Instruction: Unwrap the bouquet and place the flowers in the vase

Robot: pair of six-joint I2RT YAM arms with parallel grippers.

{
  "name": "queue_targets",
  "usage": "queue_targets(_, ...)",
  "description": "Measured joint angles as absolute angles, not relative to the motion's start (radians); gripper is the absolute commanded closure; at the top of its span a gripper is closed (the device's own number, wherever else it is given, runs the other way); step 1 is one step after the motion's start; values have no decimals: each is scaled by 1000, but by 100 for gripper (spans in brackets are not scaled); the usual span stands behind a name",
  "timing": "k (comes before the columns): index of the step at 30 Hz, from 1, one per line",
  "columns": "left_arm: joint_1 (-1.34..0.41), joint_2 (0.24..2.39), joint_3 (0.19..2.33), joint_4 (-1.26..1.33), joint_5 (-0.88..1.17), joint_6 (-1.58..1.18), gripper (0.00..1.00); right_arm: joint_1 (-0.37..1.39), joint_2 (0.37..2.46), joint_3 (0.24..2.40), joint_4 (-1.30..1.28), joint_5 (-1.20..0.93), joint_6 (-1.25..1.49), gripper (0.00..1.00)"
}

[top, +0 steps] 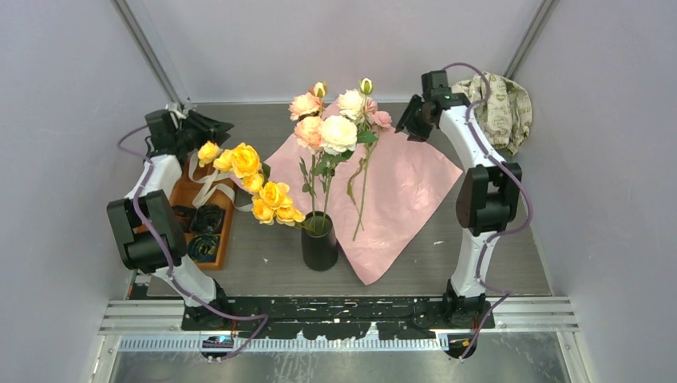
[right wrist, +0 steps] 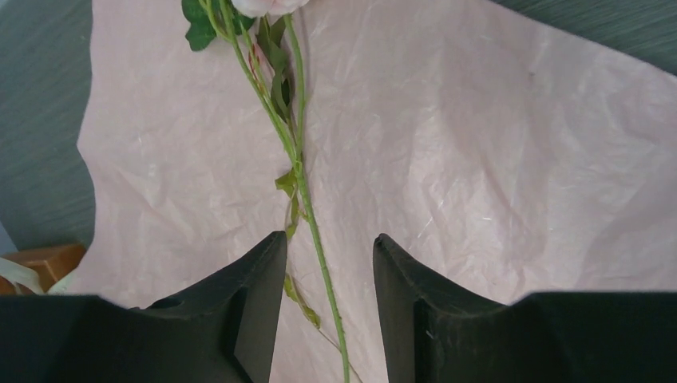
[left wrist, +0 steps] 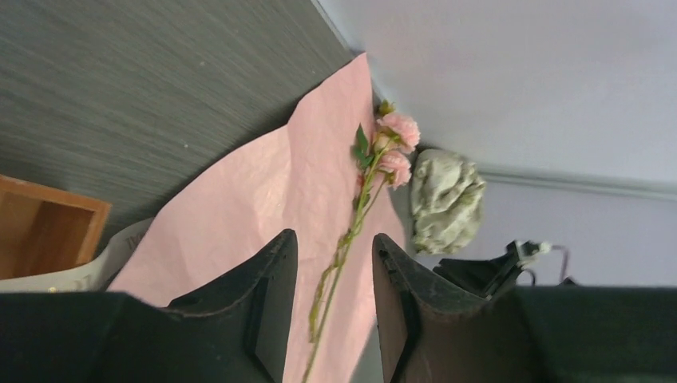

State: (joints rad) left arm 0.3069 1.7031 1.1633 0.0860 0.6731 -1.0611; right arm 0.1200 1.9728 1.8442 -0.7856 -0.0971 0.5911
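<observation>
The black vase (top: 319,241) stands at the near left corner of the flat pink wrapping paper (top: 403,191). Yellow roses (top: 257,182) lean left out of it, and cream and pink roses (top: 325,132) stand upright in it. One pink-bloomed flower (top: 363,179) lies on the paper; its stem (right wrist: 307,199) and its blooms (left wrist: 397,140) show in the wrist views. My left gripper (top: 209,128) (left wrist: 334,235) hangs open and empty at the back left. Open as well, my right gripper (top: 413,120) (right wrist: 330,235) hovers at the back right, above the paper, with the lying stem beneath its fingers.
An orange tray (top: 185,191) with black coiled rolls (top: 207,217) sits at the left, and a beige ribbon (top: 214,188) is draped over it. A patterned cloth (top: 501,108) is bunched in the back right corner. Grey walls close three sides.
</observation>
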Motion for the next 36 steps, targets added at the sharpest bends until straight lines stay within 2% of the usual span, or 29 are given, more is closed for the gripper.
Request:
queue_targets(6, 154, 1581, 1315, -210, 483, -840, 60, 191, 2083, 1880, -786, -107, 572, 51)
queue_targets(18, 169, 1549, 1230, -373, 394, -780, 61, 276, 2366, 2094, -827, -89, 548, 53)
queue_targets(20, 168, 1548, 1220, -381, 380, -777, 61, 284, 2396, 2127, -840, -79, 546, 55)
queue_targets(27, 168, 1541, 1213, -426, 334, -769, 63, 299, 2468, 2212, -876, -53, 543, 74)
queue_targets(32, 168, 1540, 1208, -432, 331, -769, 63, 302, 2489, 2252, -903, -20, 543, 76)
queue_targets(36, 168, 1537, 1205, -432, 326, -769, 63, 307, 2511, 2285, -916, 18, 534, 84)
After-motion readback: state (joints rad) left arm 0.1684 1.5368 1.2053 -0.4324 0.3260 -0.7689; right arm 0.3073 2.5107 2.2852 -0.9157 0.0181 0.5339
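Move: The stems of the pink roses, just below their leaves, lie about 14 cm below the right hand, roughly 9 cm to its left and 4 cm ahead. The pink heads are some 9 cm farther out than that spot; the paper's middle is about 10 cm back from it and 4 cm left. The vase stands roughly 26 cm back and 23 cm left of the right hand. From the left hand, the stems are about 39 cm right, 5 cm ahead and 17 cm down. Down and to the left, the right hand sinks some 14 cm and swings about 9 cm over the paper, edging slightly forward, its fingers tipping steeper and turning some 10 degrees counter-clockwise. Near the bottom it slows and closes its half-open fingers around the rose stems. The empty left hand first rises to the right, then draws back and down, staying open. ##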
